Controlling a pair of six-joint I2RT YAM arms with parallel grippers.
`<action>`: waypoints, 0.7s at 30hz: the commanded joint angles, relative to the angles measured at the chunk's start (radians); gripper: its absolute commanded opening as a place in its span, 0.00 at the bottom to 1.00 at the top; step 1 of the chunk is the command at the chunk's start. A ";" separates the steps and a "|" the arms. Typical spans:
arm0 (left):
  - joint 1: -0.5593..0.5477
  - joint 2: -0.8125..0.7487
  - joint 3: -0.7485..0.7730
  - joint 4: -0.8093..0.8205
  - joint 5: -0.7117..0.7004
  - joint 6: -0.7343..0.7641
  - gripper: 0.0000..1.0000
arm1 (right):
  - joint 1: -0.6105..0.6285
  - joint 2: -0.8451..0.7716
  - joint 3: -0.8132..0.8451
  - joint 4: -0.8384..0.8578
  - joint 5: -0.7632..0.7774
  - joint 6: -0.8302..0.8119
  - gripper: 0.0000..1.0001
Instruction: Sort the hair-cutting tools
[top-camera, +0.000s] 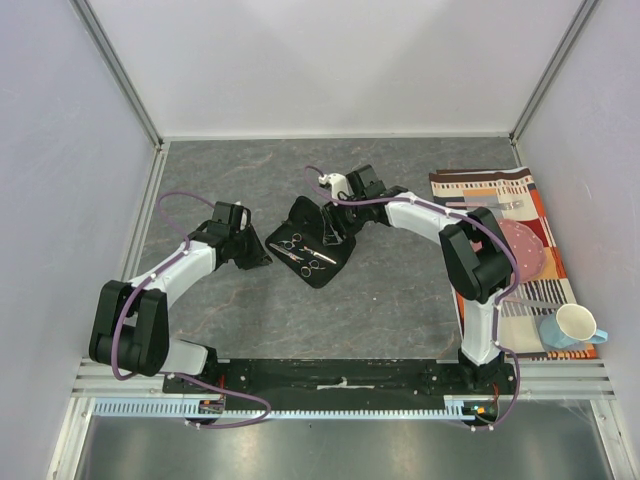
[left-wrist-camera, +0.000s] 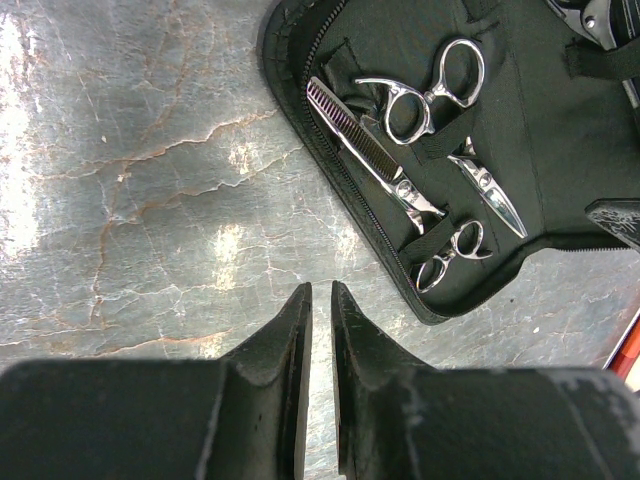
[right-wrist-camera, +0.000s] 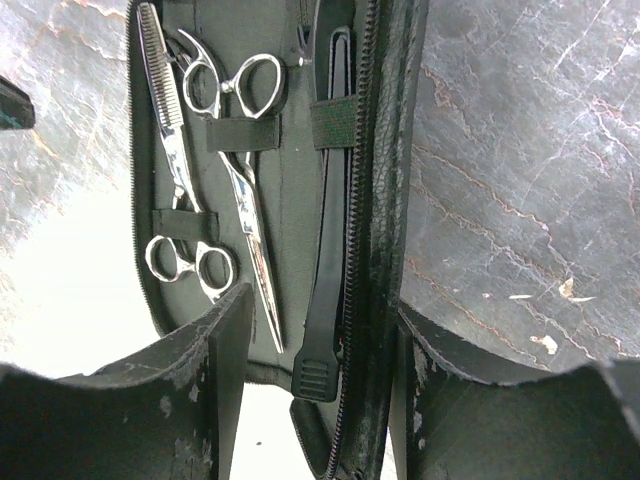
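An open black zip case (top-camera: 312, 268) lies mid-table. Elastic straps hold two silver scissors inside it: a toothed thinning pair (left-wrist-camera: 375, 155) (right-wrist-camera: 170, 130) and a plain pair (left-wrist-camera: 430, 95) (right-wrist-camera: 245, 190). A thin black stick-like piece (right-wrist-camera: 328, 250) sits under a strap beside the case's raised zip edge (right-wrist-camera: 385, 200). My right gripper (right-wrist-camera: 320, 300) (top-camera: 330, 232) is open, its fingers straddling that edge and the black piece without closing on them. My left gripper (left-wrist-camera: 320, 290) (top-camera: 262, 255) hovers over bare table just left of the case, its jaws nearly together and empty.
A striped placemat (top-camera: 540, 190) lies along the right wall with a fork (top-camera: 500, 205), a pink plate (top-camera: 525, 250), a knife (top-camera: 535, 298) and a blue-and-white cup (top-camera: 572, 325). White walls enclose the grey marbled table (top-camera: 230, 180).
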 joint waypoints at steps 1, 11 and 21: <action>-0.004 -0.012 0.017 0.018 0.013 0.021 0.18 | 0.000 -0.067 0.054 -0.006 -0.047 0.011 0.58; -0.002 -0.014 0.012 0.021 0.016 0.021 0.18 | 0.001 -0.166 0.000 -0.033 -0.038 0.008 0.59; -0.004 -0.020 0.000 0.031 0.021 0.018 0.18 | 0.015 -0.161 -0.010 -0.030 -0.075 0.034 0.59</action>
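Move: The tool case lies open just under the right fingers, its middle about 5 cm left, 1 cm ahead and 3 cm below; its raised far-right rim stands between them. The black razor's middle is some 4 cm ahead and 4 cm left, the long scissors 4 cm left and level, the thinning scissors 9 cm left and 2 cm back. From the left hand the case's middle is roughly 10 cm right and 6 cm ahead. Lift the right gripper nearly straight up, about 6 cm, so that its fingers come free of the case's raised far-right rim. Keep the fingers just as open as they already are, neither closing nor spreading them, and let the hand ease back about 1 cm near the top. ##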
